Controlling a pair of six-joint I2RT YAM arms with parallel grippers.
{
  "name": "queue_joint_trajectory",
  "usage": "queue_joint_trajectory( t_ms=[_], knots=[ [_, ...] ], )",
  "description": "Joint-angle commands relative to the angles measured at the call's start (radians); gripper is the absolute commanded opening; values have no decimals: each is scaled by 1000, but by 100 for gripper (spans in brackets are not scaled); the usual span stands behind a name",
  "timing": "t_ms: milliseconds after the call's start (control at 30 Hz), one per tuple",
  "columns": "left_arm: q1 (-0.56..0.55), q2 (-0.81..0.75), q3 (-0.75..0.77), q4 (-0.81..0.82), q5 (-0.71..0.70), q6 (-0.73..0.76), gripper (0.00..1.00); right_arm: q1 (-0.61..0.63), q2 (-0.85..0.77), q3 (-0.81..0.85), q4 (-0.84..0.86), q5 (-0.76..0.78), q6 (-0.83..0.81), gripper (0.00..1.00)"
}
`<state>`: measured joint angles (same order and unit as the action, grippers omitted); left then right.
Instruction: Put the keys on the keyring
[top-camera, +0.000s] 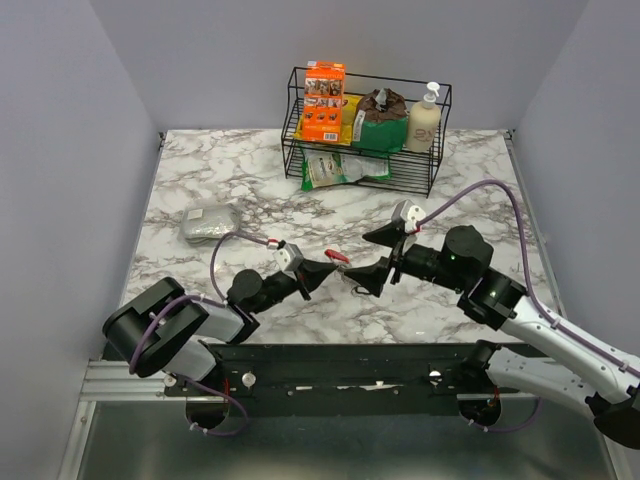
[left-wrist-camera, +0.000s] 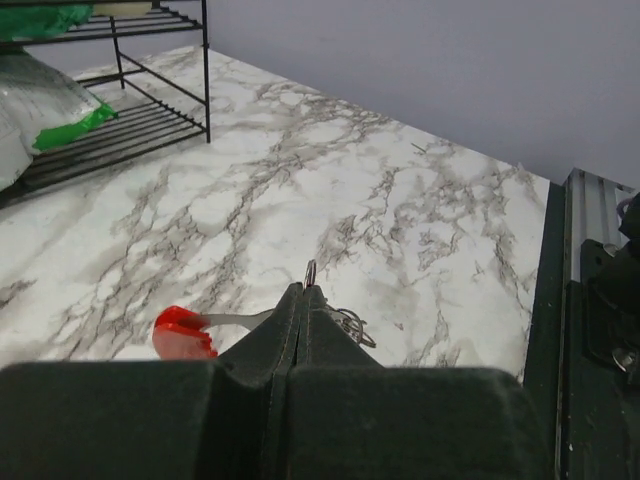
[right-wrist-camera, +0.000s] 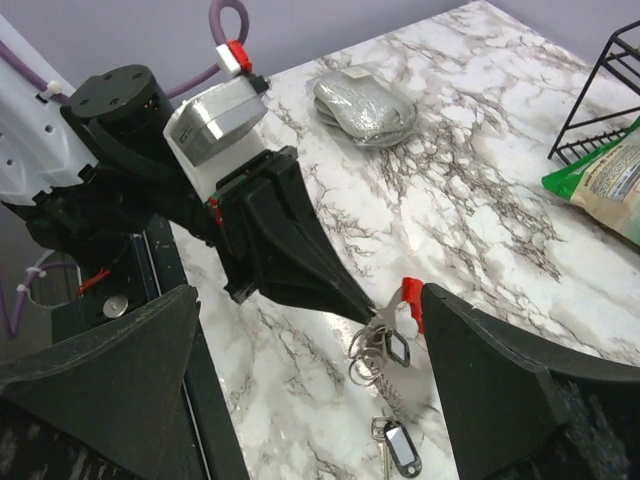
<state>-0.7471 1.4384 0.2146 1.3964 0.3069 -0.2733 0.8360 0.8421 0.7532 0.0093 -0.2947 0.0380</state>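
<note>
My left gripper (top-camera: 325, 271) is shut on a bunch of steel keyrings (right-wrist-camera: 366, 352) and holds it well above the marble table. A silver key with a red head (right-wrist-camera: 411, 302) and a small dark fob (right-wrist-camera: 397, 348) hang from the bunch. In the left wrist view one ring (left-wrist-camera: 310, 272) sticks up between the shut jaws, with the red head (left-wrist-camera: 181, 333) to the left. My right gripper (top-camera: 357, 257) is open and empty, and its fingers flank the bunch. A second silver key (right-wrist-camera: 383, 452) with a dark fob (right-wrist-camera: 402, 446) lies on the table below the bunch.
A black wire rack (top-camera: 366, 160) at the back holds an orange box (top-camera: 324, 100), a green bag (top-camera: 382, 120) and a soap bottle (top-camera: 425, 118). A green-white packet (top-camera: 335, 170) lies on its lower shelf. A grey pouch (top-camera: 208, 222) lies at the left.
</note>
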Motion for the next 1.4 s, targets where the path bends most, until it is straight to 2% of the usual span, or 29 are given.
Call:
queue_joint_trajectory(
  t_ms=[0,200,267,467,600,733,767,800,833,1033,1167,1367],
  knots=[
    [-17,-6,-110,108,-61,-41,0,0,14,-8,0,16,13,100],
    [-58,-81,-156,4,-129,-38,1,0,35,-9,8,2,14,100],
    [-77,-110,-164,-49,-161,-32,4,0,40,-12,11,0,16,100],
    [-121,-200,-169,-192,-236,0,25,0,48,-15,18,-7,14,100],
    [-144,-280,-146,-331,-282,23,49,0,54,-6,26,-17,19,100],
    [-152,-395,-124,-476,-299,45,66,0,55,-2,32,-29,20,100],
    [-152,-415,-109,-503,-299,51,68,0,52,-2,34,-26,22,100],
    [-152,-436,-101,-529,-324,51,80,2,52,-2,35,-26,20,100],
    [-152,-473,-92,-581,-342,48,98,2,52,-2,35,-27,22,100],
    [-152,-556,3,-747,-331,49,99,0,54,6,47,-52,34,100],
    [-152,-553,58,-784,-307,23,99,0,54,18,52,-58,34,100],
    [-152,-486,144,-896,-423,-76,99,0,55,26,52,-69,36,100]
  ],
)
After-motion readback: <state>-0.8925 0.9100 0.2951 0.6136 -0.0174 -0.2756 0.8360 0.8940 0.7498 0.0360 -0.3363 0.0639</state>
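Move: The left hand still pinches the keyring; the bare table it is taken to lies some 12 cm below, about 4 cm back and 1 cm to its right. From that hand the red handle is roughly 2 cm ahead, 1 cm right and 1 cm below, the dangling fob about 6 cm back, 6 right and 8 below. From the right hand, that table spot is about 4 cm back, 7 left and 20 below. The left hand lowers the keyring about 6 cm while drawing back, opens wide to release it, then rises clear. ##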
